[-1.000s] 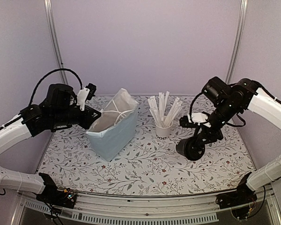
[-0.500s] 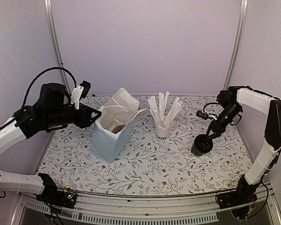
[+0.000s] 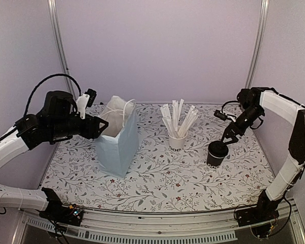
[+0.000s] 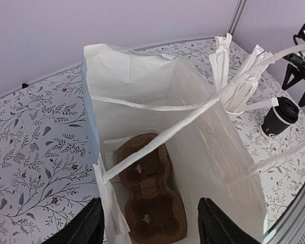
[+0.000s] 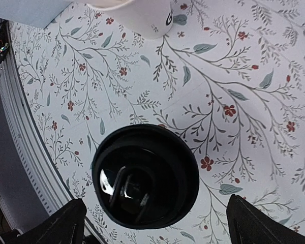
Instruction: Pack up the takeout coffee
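Observation:
The takeout coffee (image 3: 216, 154), a small black cup with a black lid, stands upright on the floral table right of centre. It also shows in the left wrist view as the cup (image 4: 279, 116). My right gripper (image 3: 229, 138) hangs just above it, open and not touching. From the right wrist the lid (image 5: 145, 175) lies straight below, between the spread fingertips (image 5: 66, 218). The white paper bag (image 3: 117, 145) stands upright and open at centre left. My left gripper (image 3: 99, 127) is open at its left rim. A brown cup carrier (image 4: 150, 193) lies on the bag's floor.
A white paper cup (image 3: 177, 141) full of tall white wrapped sticks (image 4: 239, 76) stands between the bag and the black cup. The bag's flat handles (image 4: 157, 137) cross its mouth. The table's front rail (image 3: 152, 223) runs below.
The right gripper set the tilted black cup upright and opened. The left gripper opened off the bag's rim, and the leaning bag now stands upright.

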Robot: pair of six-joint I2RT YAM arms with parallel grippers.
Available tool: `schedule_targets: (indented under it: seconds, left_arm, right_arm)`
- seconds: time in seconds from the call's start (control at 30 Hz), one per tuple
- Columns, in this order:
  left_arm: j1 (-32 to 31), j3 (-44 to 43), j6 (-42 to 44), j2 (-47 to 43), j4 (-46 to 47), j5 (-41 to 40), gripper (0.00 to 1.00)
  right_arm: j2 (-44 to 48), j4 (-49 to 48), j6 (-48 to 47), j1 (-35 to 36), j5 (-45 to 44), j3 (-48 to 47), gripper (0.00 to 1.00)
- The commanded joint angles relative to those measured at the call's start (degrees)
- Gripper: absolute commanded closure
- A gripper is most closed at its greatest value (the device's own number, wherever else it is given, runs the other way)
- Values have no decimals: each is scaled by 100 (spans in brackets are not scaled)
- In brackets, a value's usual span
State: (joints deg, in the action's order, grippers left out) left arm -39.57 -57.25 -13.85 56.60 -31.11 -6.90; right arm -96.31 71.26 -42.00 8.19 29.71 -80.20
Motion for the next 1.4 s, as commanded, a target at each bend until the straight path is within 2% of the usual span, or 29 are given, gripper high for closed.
schedule_targets:
  seconds: [0.0,0.2,0.37,0.53,0.7,0.9,1.17,1.2,1.23,1.33,1.37]
  left_arm:
    - [72,-387,-62,33,-173,-310,35]
    - [71,-1002,160,428,-518,-488,33]
    - [72,-1269,507,816,-572,-568,34]
    - [72,-1656,609,1281,-956,-874,38]
    - [85,-1734,764,1485,-990,-983,45]
    - [147,-1709,772,1495,-759,-1103,66]
    - [273,-1678,802,1277,-491,-1020,98]
    - [288,-1658,784,1229,-433,-1017,100]
    - [299,-1635,769,1176,-381,-1016,100]
    - [347,-1544,749,1002,-203,-1018,100]
    - [359,-1531,737,956,-143,-1029,100]
  right_arm:
    - [718,-262,268,0,-215,-669,1]
    - [966,-105,-16,260,300,-1463,1]
    - [891,-498,-109,1182,433,-2071,3]
    - [835,-1295,-155,2515,-173,-2111,10]
    - [76,-1807,84,3067,-47,-2608,17]
    - [-839,-2518,362,3658,189,-3566,24]
    - [-1822,-3591,919,4123,638,-4170,32]
    - [-1926,-3657,956,4177,691,-4236,35]
    - [-1992,-3706,984,4232,708,-4314,44]
    - [-2174,-3941,1060,4340,628,-4437,87]
    - [-2159,-4038,1130,4381,579,-4442,97]
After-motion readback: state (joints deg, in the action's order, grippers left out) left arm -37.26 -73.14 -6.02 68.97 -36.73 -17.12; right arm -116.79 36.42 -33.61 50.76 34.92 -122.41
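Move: The bag's right handle lies about 37 cm to the right hand's left, level fore and aft, 17 cm up. The coffee cup stands just below that hand, some 3 cm back and 3 left, the straw cup about 18 cm left and 4 ahead. The left handle is roughly 5 cm ahead of the left hand, 4 right and 2 up; the bag's middle is some 7 cm right, 2 ahead and 12 below. Right hand sweeps 37 cm left, 18 up, closing at right handle; left hand goes forward, pinching left handle. ##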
